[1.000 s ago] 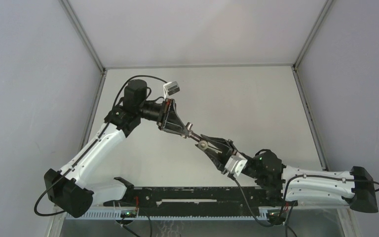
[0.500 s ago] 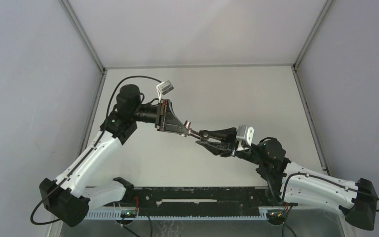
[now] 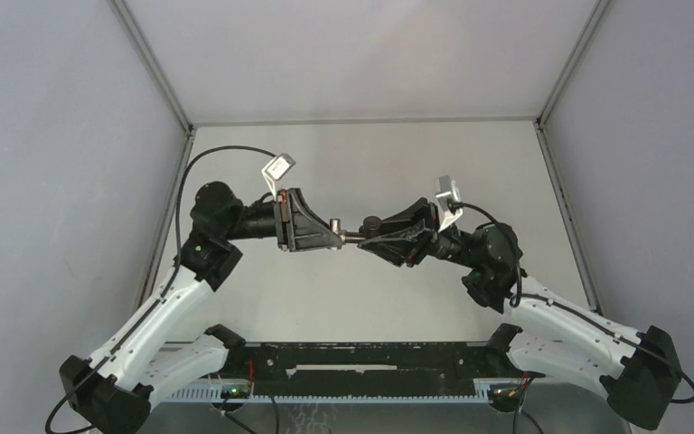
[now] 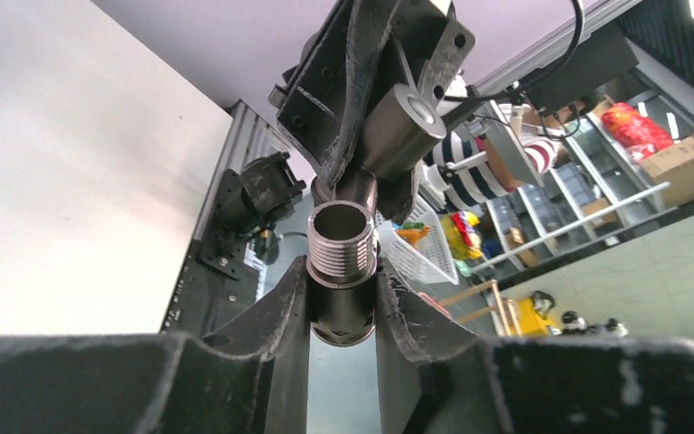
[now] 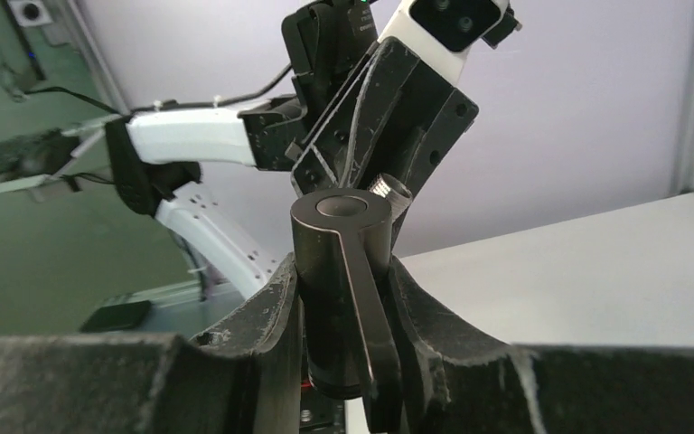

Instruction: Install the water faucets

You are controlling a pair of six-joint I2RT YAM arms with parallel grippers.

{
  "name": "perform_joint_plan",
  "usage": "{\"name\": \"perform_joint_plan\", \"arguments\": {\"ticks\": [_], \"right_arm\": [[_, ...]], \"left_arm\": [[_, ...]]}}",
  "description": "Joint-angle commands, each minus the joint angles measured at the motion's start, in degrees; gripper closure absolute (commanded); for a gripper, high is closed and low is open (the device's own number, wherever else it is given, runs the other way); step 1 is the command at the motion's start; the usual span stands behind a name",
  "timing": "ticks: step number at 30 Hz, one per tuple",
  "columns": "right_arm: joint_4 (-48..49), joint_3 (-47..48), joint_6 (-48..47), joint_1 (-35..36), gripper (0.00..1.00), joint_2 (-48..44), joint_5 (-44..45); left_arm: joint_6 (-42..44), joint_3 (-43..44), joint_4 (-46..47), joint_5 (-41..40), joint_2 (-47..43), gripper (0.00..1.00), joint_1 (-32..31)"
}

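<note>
Both arms are raised over the middle of the table and meet tip to tip. My left gripper [image 3: 337, 237] is shut on a small silvery-grey threaded fitting [image 3: 335, 224]; in the left wrist view the fitting [image 4: 341, 262] stands between the fingers with its open threaded end pointing up towards the camera. My right gripper [image 3: 368, 240] is shut on the dark T-shaped tap piece [image 3: 370, 222]; in the right wrist view the tap piece [image 5: 339, 280] sits between the jaws with its thin lever [image 5: 368, 316] running down its front. The two parts are joined by a metal stem.
A black rail [image 3: 352, 360] with the arm bases runs along the near table edge. Grey walls and metal frame posts [image 3: 149, 63] enclose the white table [image 3: 370, 154] on the left, right and back.
Both grippers have turned. The right gripper rose from low right to level with the left one. The left gripper stayed in about the same place, both still holding their parts.
</note>
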Motion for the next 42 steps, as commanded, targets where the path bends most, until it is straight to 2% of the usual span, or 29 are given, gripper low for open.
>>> {"name": "perform_joint_plan", "arguments": {"ticks": [1,7,11,13,16,19,24,28,32,36,42], "right_arm": [[-1.52,4.67,13.08,-0.8,1.0,6.26,-11.94],[-13.47,14.59,22.2,-2.92,1.0,13.12,-21.84],[-14.44,17.56,27.57,-3.59,1.0,16.5,-25.23],[-20.22,20.37,26.33,-4.21,1.0,18.03,-26.47],[-35.15,25.71,20.49,-5.38,1.0,19.05,-26.25],[-38.51,27.0,19.09,-6.01,1.0,19.05,-25.99],[-44.45,27.03,19.38,-6.13,1.0,19.02,-19.33],[-51.2,27.2,19.2,-5.79,1.0,18.04,-8.21],[-53.86,27.07,22.11,-5.83,1.0,18.23,-0.26],[-53.94,27.21,25.08,-5.91,1.0,19.16,3.39],[-53.74,28.0,28.68,-6.39,1.0,22.2,2.45]], "left_arm": [[7.07,-2.47,6.02,-6.95,-3.08,1.0,-4.38],[16.87,-6.55,6.21,-17.65,-9.61,1.0,-6.69],[22.71,-9.0,6.31,-22.95,-12.73,1.0,-9.11],[23.66,-9.44,6.3,-24.18,-13.16,1.0,-9.28],[24.51,-9.06,5.25,-26.9,-13.03,1.0,-9.34],[25.38,-8.4,3.97,-29.33,-12.63,1.0,-9.34],[26.38,-7.59,2.26,-35.23,-12.29,1.0,-9.37],[28.63,-6.07,-2.79,-41.62,-12.0,1.0,-9.54],[31.37,-5.54,-6.16,-48.81,-12.13,1.0,-11.61],[38.5,-2.18,-12.63,-61.96,-10.25,1.0,-17.94],[50.32,0.1,-15.79,-72.53,-6.16,1.0,-26.96]]}}
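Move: The left fingers pinch the small threaded fitting, already joined by a short stem to the faucet body in the right fingers. From the left hand the faucet body lies about 9 cm to the right, roughly 1 cm ahead and about level. From the right hand the fitting lies some 9 cm to the left, about 1 cm back, also about level. Both hands keep pinching the joined pieces, left on the fitting, right on the faucet body. After a short drift, back for the left and up-left for the right, both sink and go forward: the left about 10 cm down, its fingers turning from right towards forward-right; the right nearly 9 cm down and 8 cm forward, fingers tipping down some 60 degrees. ##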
